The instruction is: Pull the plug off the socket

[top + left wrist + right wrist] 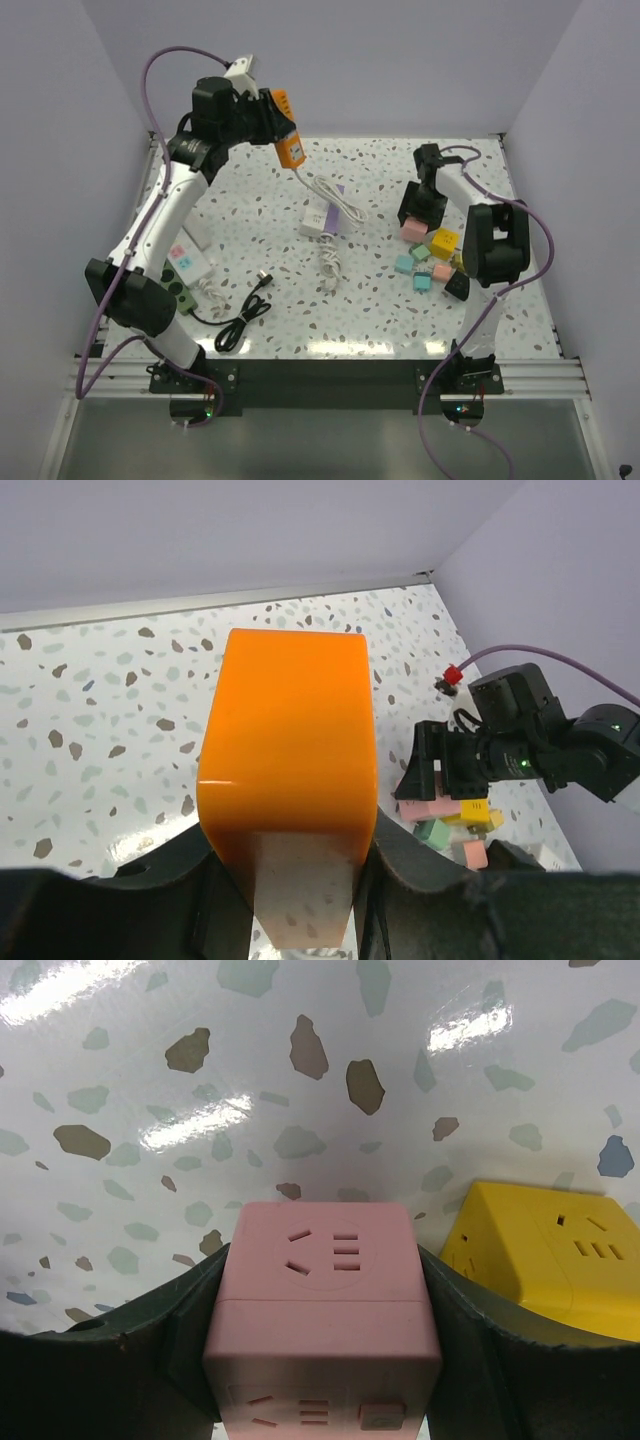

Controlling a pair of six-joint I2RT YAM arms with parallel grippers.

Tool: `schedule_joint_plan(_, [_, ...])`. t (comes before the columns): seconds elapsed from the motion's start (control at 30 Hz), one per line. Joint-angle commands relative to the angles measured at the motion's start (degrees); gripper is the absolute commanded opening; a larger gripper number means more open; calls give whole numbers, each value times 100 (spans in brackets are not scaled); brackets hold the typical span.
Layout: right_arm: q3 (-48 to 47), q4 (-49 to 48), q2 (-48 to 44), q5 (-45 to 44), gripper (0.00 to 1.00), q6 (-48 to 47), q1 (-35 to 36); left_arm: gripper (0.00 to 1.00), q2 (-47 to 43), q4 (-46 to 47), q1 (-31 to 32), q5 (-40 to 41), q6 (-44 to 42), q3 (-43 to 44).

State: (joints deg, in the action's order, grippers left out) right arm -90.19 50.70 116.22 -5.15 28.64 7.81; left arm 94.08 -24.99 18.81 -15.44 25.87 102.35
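Note:
My left gripper (275, 125) is shut on an orange socket block (288, 140) and holds it high above the back of the table. In the left wrist view the block (288, 750) fills the space between the jaws (290, 880). A white cord (335, 198) hangs from the block's lower end down to a white adapter (321, 220) on the table. My right gripper (420, 212) is low at the right, shut on a pink socket cube (325, 1290) that rests on the table (413, 230). No plug shows in the pink cube's visible sockets.
A yellow cube (545, 1250) lies right beside the pink one (444, 242), with several green, pink and black cubes (430, 272) nearby. A white power strip (188, 260) and a black cable with plug (245, 312) lie at the front left. Walls enclose the table.

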Motion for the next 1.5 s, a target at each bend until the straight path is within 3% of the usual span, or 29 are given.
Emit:
schedule_joint_plan(0.0, [89,-86,-328,23,14,-60,-8,0,75,-15,-53,-363,-56,-247])
schedule_joint_plan(0.17, [186,-121,-434,-4,13,-78,-8,0,-503,1197,-61,-1004,540,-1347])
schedule_joint_plan(0.23, [195,-121,-434,-4,13,-122,1,0,-776,1321,-79,-621,586,-1542])
schedule_joint_plan(0.4, [204,-95,-417,-21,11,-149,-8,0,-1041,788,-377,750,481,-1095])
schedule_joint_plan(0.53, [20,106,-110,-170,11,-122,1,0,-578,-161,-939,1280,192,-243])
schedule_joint_plan(0.6, [-51,186,22,-241,18,-70,-8,0,-339,-819,-1211,1490,103,337])
schedule_joint_plan(0.63, [-112,256,101,-293,31,-52,-17,0,-190,-980,-1291,1526,16,487])
schedule_joint_plan(0.73, [-121,318,137,-487,57,132,-78,0,-49,-1271,-1642,1930,-186,708])
schedule_joint_plan(0.77, [-121,335,120,-531,72,168,-104,0,-13,-1323,-1713,2088,-266,760])
schedule_joint_plan(0.9, [-235,379,59,-505,97,221,-166,0,224,-1368,-2222,2686,-547,743])
schedule_joint_plan(1.1, [-604,546,5,-268,98,107,-166,0,1066,-1419,-2575,2826,-741,988])
schedule_joint_plan(1.23, [-815,696,102,-425,98,45,-175,0,2093,-1728,-2689,3038,-654,1384])
schedule_joint_plan(1.4, [-790,740,76,-637,98,132,-193,15,2816,-1956,-2891,3205,-539,1446])
schedule_joint_plan(1.47, [-789,749,93,-637,98,176,-227,29,3089,-2027,-2926,3328,-495,1437])
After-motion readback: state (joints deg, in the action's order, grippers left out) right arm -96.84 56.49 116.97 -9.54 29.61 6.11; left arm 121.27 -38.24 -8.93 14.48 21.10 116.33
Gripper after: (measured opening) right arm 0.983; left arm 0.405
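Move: The bare far-left patch of table for the orange strip lies about 33 cm left of the left gripper, 12 cm ahead and 35 below; the plain white strip is 28 cm left and 3 back, the coloured-socket strip 34 left and 7 back, the purple strip 14 right and level, all equally low. The pink socket block is in the right fingers; from them the yellow block lies 8 cm right and 4 back, the green plug 7 back and 2 right. Keep the orange strip pinched and swing the left gripper about 33 cm left: dip first, rise again while sweeping left, then reach forward and sink towards the far-left table patch, turning some 50 degrees counter-clockwise and tipping down, cord trailing. Meanwhile ease the right hand slightly back and right, open it fully to let go of the pink block, then lift a little, edging forward. ##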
